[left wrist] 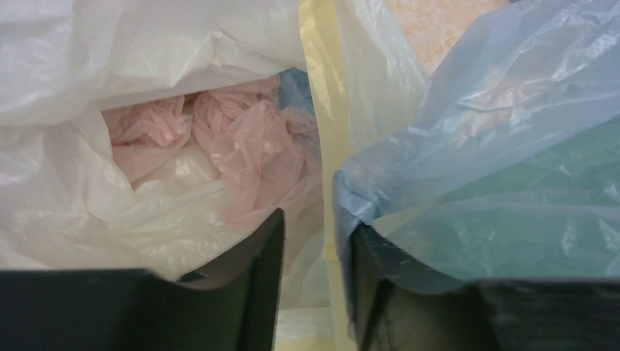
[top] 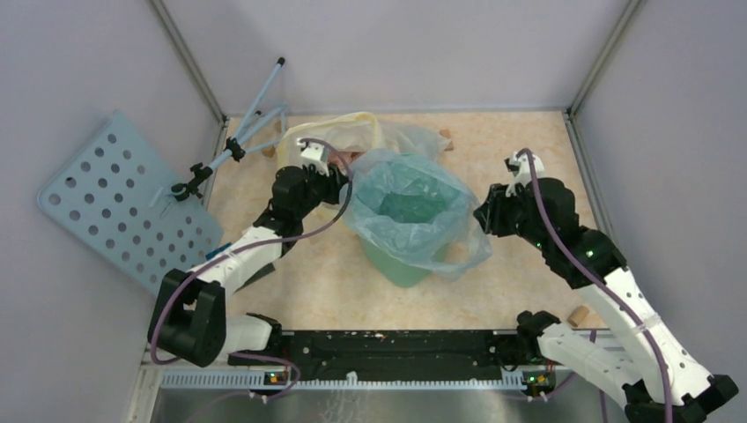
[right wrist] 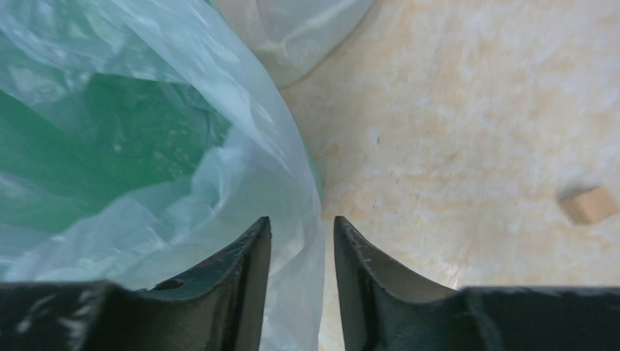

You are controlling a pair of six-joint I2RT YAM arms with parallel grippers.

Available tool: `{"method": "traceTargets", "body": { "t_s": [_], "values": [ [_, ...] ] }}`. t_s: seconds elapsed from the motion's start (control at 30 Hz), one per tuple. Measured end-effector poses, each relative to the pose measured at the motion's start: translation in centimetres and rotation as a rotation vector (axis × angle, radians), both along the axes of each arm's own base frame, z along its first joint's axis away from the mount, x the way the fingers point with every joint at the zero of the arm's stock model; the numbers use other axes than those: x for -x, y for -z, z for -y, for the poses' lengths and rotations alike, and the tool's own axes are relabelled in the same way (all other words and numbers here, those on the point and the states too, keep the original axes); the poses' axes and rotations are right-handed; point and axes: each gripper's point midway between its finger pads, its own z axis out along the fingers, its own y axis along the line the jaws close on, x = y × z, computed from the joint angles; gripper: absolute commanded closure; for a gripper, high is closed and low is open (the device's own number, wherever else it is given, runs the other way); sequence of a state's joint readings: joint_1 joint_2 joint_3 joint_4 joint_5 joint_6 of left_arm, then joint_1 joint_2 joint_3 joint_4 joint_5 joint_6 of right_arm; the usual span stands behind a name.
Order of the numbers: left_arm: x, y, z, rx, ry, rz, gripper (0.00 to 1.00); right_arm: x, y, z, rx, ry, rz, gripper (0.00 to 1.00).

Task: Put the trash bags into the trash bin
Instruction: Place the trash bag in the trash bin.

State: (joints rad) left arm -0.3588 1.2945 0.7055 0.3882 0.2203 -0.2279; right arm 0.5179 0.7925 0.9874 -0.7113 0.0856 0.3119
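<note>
The pale-blue see-through trash bag lies opened over and inside the mint-green trash bin at the table's middle, and its edges hang outside the rim. My left gripper is at the bag's left edge. In the left wrist view it is open, and the blue film is draped over its right finger. My right gripper is at the bag's right edge. In the right wrist view it is open, and loose bag film hangs in the gap between its fingers, unpinched.
A whitish bag with a yellow rim lies behind the bin, with crumpled pink plastic inside. A pale-blue perforated board and a thin rod stand lean at the left wall. Small wooden blocks lie on the table.
</note>
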Motion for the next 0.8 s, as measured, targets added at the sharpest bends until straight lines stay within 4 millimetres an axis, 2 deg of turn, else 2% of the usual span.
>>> {"method": "traceTargets", "body": {
  "t_s": [0.1, 0.2, 0.3, 0.4, 0.5, 0.6, 0.67, 0.8],
  "values": [
    [-0.4, -1.9, -0.2, 0.021, -0.025, 0.014, 0.3, -0.3, -3.3, 0.1, -0.002, -0.023, 0.101, 0.4],
    [-0.5, -4.1, -1.0, 0.045, -0.079, 0.026, 0.22, -0.6, -5.3, 0.1, 0.012, -0.049, 0.175, 0.34],
    [-0.7, -5.9, -2.8, 0.076, -0.199, -0.005, 0.16, -1.1, -6.2, -0.5, 0.03, -0.095, 0.215, 0.33],
    [-1.3, -7.1, -4.8, 0.093, -0.327, -0.061, 0.08, -2.2, -5.8, -1.8, 0.051, -0.157, 0.218, 0.33],
    [-1.1, -6.8, -6.7, 0.084, -0.424, -0.118, 0.01, -3.5, -4.9, -3.4, 0.069, -0.214, 0.207, 0.32],
    [-0.2, -5.6, -8.3, 0.058, -0.483, -0.174, 0.01, -4.4, -4.5, -4.6, 0.079, -0.27, 0.215, 0.32],
    [0.3, -5.1, -9.1, 0.045, -0.509, -0.199, 0.01, -4.7, -4.9, -5.3, 0.086, -0.31, 0.236, 0.32],
    [1.0, -5.4, -9.9, 0.043, -0.519, -0.207, 0.01, -5.8, -7.1, -6.9, 0.091, -0.391, 0.305, 0.32]
  ]
}}
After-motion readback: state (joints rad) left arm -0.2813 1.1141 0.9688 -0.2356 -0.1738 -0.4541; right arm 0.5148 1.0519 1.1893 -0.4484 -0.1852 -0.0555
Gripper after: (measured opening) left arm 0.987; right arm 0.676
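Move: The trash bin's mouth, with the blue trash bag spread over it, lies about 15 cm to the right of my left hand, 6 cm back and 6 cm below; a fold of the bag hangs on that hand's right finger. The white bag with pink scraps sits some 7 cm ahead, 3 cm right and 12 cm below. From my right hand, the bin's mouth is around 16 cm left, 3 cm ahead and 11 cm lower; the white bag is some 25 cm left, 16 cm ahead and 18 cm below. I spread my left fingers wide, lift, then swing left about 10 cm away from the bin, turning counter-clockwise some 30 degrees, with the trash bag's edge still draped over the right finger and drawn along. My right hand opens further and rises, then reaches left and forward towards the bin's right rim, about 7 cm each way, turning counter-clockwise and tipping its fingertips up. ##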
